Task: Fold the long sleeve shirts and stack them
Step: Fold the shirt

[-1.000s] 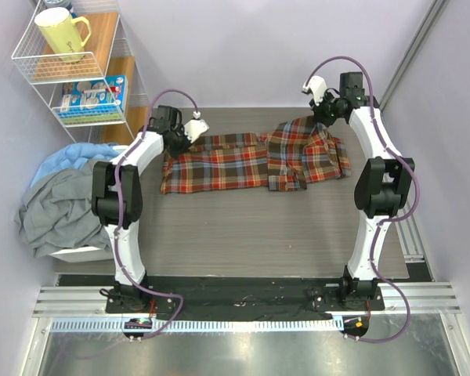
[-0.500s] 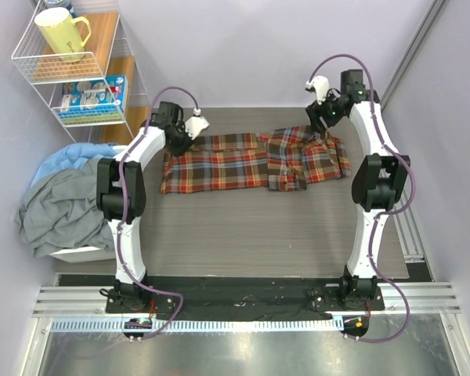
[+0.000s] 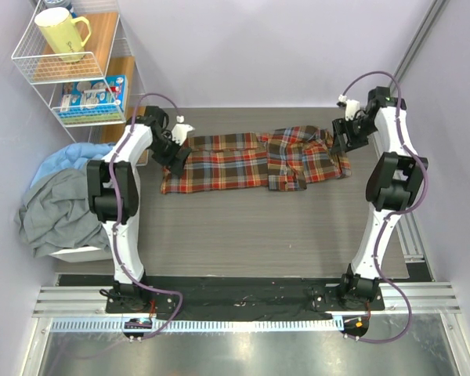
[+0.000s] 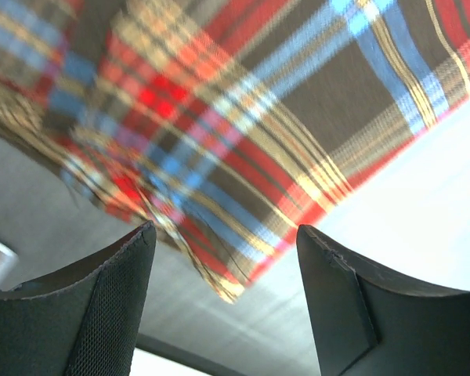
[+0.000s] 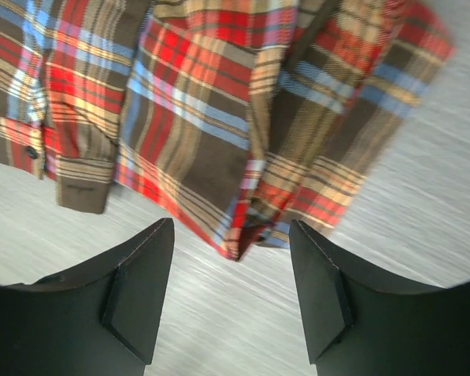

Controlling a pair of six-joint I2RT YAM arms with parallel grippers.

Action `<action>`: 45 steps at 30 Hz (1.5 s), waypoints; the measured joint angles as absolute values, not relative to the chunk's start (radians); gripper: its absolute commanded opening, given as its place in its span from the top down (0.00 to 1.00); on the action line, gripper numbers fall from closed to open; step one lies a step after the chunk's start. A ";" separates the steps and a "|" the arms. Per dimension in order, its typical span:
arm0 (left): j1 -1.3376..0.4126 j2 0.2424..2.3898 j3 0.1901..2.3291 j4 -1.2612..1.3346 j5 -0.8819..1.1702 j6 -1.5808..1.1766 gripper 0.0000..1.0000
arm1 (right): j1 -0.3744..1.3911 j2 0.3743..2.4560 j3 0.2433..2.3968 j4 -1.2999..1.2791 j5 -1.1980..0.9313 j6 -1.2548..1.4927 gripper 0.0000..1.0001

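One long sleeve shirt (image 3: 251, 160), in red, brown and yellow plaid, lies folded into a wide band across the far part of the table. My left gripper (image 3: 175, 150) hovers at its left end, open and holding nothing. In the left wrist view a shirt (image 4: 243, 117) corner lies on the table beyond the left gripper's (image 4: 225, 235) spread fingers (image 4: 78, 305). My right gripper (image 3: 342, 141) is at the shirt's right end, open and holding nothing. The right wrist view shows the shirt's (image 5: 204, 102) edge and a cuff just ahead of the right gripper (image 5: 231, 227).
A wire shelf (image 3: 31, 59) with a yellow mug (image 3: 61, 33) and a box (image 3: 90, 95) stands at the far left. A heap of grey and blue cloth (image 3: 59, 207) fills a white bin beside the left arm. A metal rail (image 3: 413, 235) runs along the table's right edge.
Both grippers have opened and let go of the shirt. The left one drew back to the left, the right one swung out to the right. The shirt's raised right end has settled flat.
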State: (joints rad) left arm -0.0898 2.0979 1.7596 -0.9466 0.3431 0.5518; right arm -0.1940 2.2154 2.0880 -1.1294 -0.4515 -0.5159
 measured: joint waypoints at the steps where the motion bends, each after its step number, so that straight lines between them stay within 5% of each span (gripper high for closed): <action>1: -0.083 2.090 1.752 -0.958 0.350 0.540 0.27 | -0.189 2.220 2.088 -1.135 -0.451 -0.505 0.34; 16: -0.037 2.066 1.697 -1.016 0.359 0.430 0.27 | -0.176 2.371 2.126 -1.114 -0.414 -0.339 0.36; 24: -0.008 2.115 1.753 -1.036 0.370 0.372 0.27 | -0.179 2.378 2.126 -1.116 -0.439 -0.312 0.56; 33: 0.025 2.156 1.789 -1.054 0.412 0.316 0.30 | -0.179 2.380 2.126 -1.128 -0.462 -0.307 0.50; 37: 0.025 2.164 1.789 -1.060 0.432 0.301 0.34 | -0.179 2.385 2.126 -1.136 -0.464 -0.307 0.54; 45: 0.025 2.181 1.789 -1.074 0.473 0.286 0.65 | -0.185 2.389 2.127 -1.153 -0.469 -0.311 0.73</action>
State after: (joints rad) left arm 0.0246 2.1815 1.7889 -1.0740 0.4728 0.2855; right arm -0.1848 2.3894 2.1265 -1.1534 -0.4690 -0.3115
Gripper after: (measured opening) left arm 0.473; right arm 0.348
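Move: The near-left corner of the folded shirt lies about 5 cm back, 4 cm to the left and 4 cm below the left hand; the laundry basket stands some 30 cm to that hand's left and 12 cm nearer the robot. From the right hand, the shirt's near-right corner is about 5 cm back, level sideways and 7 cm below. The dark sleeve cuff lies some 18 cm left of that corner and 4 cm nearer the robot. Down by about 6 cm goes the right hand to the shirt's near-right corner; it then stays low, edging slightly left while its open fingers partly close around the raised fold. The left hand eases back and left some 3 cm, sinking a little over the near-left corner, turning counter-clockwise as its fingers tip back towards straight down and begin to close. Contact can't be made out. ##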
